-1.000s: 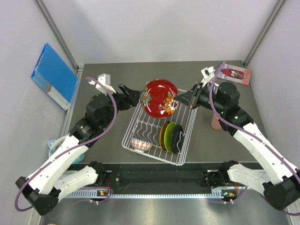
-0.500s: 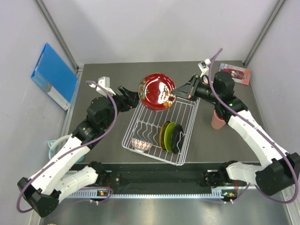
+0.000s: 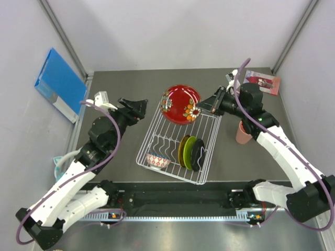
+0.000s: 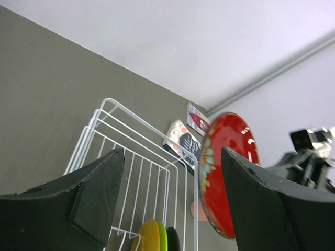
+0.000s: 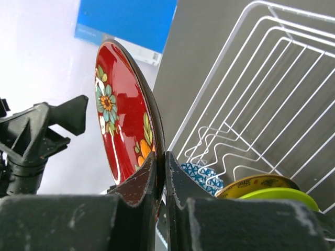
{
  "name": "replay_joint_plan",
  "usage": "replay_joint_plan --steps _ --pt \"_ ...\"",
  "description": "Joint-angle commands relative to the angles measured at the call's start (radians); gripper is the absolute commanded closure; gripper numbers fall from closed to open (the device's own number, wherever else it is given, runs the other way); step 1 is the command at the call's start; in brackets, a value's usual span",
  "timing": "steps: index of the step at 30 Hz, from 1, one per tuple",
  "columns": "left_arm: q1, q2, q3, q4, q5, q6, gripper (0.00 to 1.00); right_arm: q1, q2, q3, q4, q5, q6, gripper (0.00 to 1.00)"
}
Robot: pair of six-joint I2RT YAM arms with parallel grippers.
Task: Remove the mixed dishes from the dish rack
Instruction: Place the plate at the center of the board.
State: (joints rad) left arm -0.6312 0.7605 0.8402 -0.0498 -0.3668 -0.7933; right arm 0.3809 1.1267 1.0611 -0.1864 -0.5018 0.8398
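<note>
A red flowered plate [image 3: 180, 105] hangs over the far end of the white wire dish rack [image 3: 209, 149], pinched at its right rim by my right gripper [image 3: 208, 106], which is shut on it. The right wrist view shows the plate [image 5: 123, 112] on edge between the closed fingers [image 5: 162, 167]. My left gripper [image 3: 137, 108] stands open left of the rack, apart from the plate [image 4: 230, 172]. Amber, lime-green and black plates [image 3: 190, 152] stand in the rack's slots, and a small patterned bowl [image 3: 157, 160] lies at its near left corner. A pink cup [image 3: 242, 133] stands right of the rack.
A blue folder [image 3: 60, 83] leans on the left wall. A printed booklet [image 3: 263, 81] lies at the table's far right corner. Something teal [image 3: 57, 163] sits at the left table edge.
My right gripper kept the red plate up above the rack, turning it a little. My left arm drew back to the left, away from the plate.
</note>
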Motion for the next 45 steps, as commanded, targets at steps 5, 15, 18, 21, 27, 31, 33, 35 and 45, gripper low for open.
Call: replay_joint_plan --steps 5,15,18,21,27,31,33,35,45 --pt "-0.002 0.143 0.022 0.111 0.311 0.009 0.21 -0.008 0.048 0.011 0.169 -0.096 0.048 1.00" --pt "-0.002 0.204 -0.015 0.192 0.436 -0.029 0.24 -0.007 0.047 0.004 0.205 -0.167 0.055 1.00" --pt "-0.002 0.207 -0.015 0.200 0.430 -0.029 0.25 -0.008 0.051 0.004 0.197 -0.176 0.050 1.00" --pt "-0.002 0.207 -0.012 0.203 0.425 -0.027 0.29 -0.005 0.054 0.004 0.189 -0.185 0.030 1.00" --pt "-0.002 0.218 -0.010 0.211 0.439 -0.023 0.75 0.013 0.067 0.011 0.096 -0.156 -0.039 1.00" --pt "-0.002 0.230 -0.001 0.197 0.437 -0.009 1.00 0.030 0.067 0.023 0.044 -0.124 -0.074 1.00" --pt "-0.001 0.232 0.000 0.194 0.443 0.000 1.00 0.041 0.068 0.036 0.021 -0.107 -0.100 1.00" --pt "-0.002 0.235 0.003 0.192 0.445 0.006 1.00 0.050 0.070 0.054 -0.019 -0.087 -0.128 1.00" --pt "0.045 0.247 0.183 -0.034 0.148 0.045 1.00 0.064 -0.062 0.046 -0.041 0.117 -0.180 0.00"
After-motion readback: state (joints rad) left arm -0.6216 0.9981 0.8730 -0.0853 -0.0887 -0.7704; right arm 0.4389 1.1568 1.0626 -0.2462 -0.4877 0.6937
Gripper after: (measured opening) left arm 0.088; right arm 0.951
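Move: The red plate is held in the air by the right gripper, its middle some 7 cm to that hand's left and 1 cm ahead at the same height; the left gripper waits about 22 cm to the right hand's left, 2 cm back and 3 cm higher. From the open left hand, the plate's middle is roughly 15 cm right, 3 cm ahead and 3 cm lower. The rack's green plate is 20 cm right, 9 cm back and 25 cm below; the patterned bowl 3 cm right, 12 cm back, 27 cm below. The left hand swings about 9 cm right and 4 cm down to the red plate's left rim, turning some 25 degrees clockwise, and pinches it shut while the right hand, after edging 2 cm left, keeps its grip and sinks slightly. Then the right fingers open wide and let go, as the left hand takes the plate lower and a little back to the left and forward. ##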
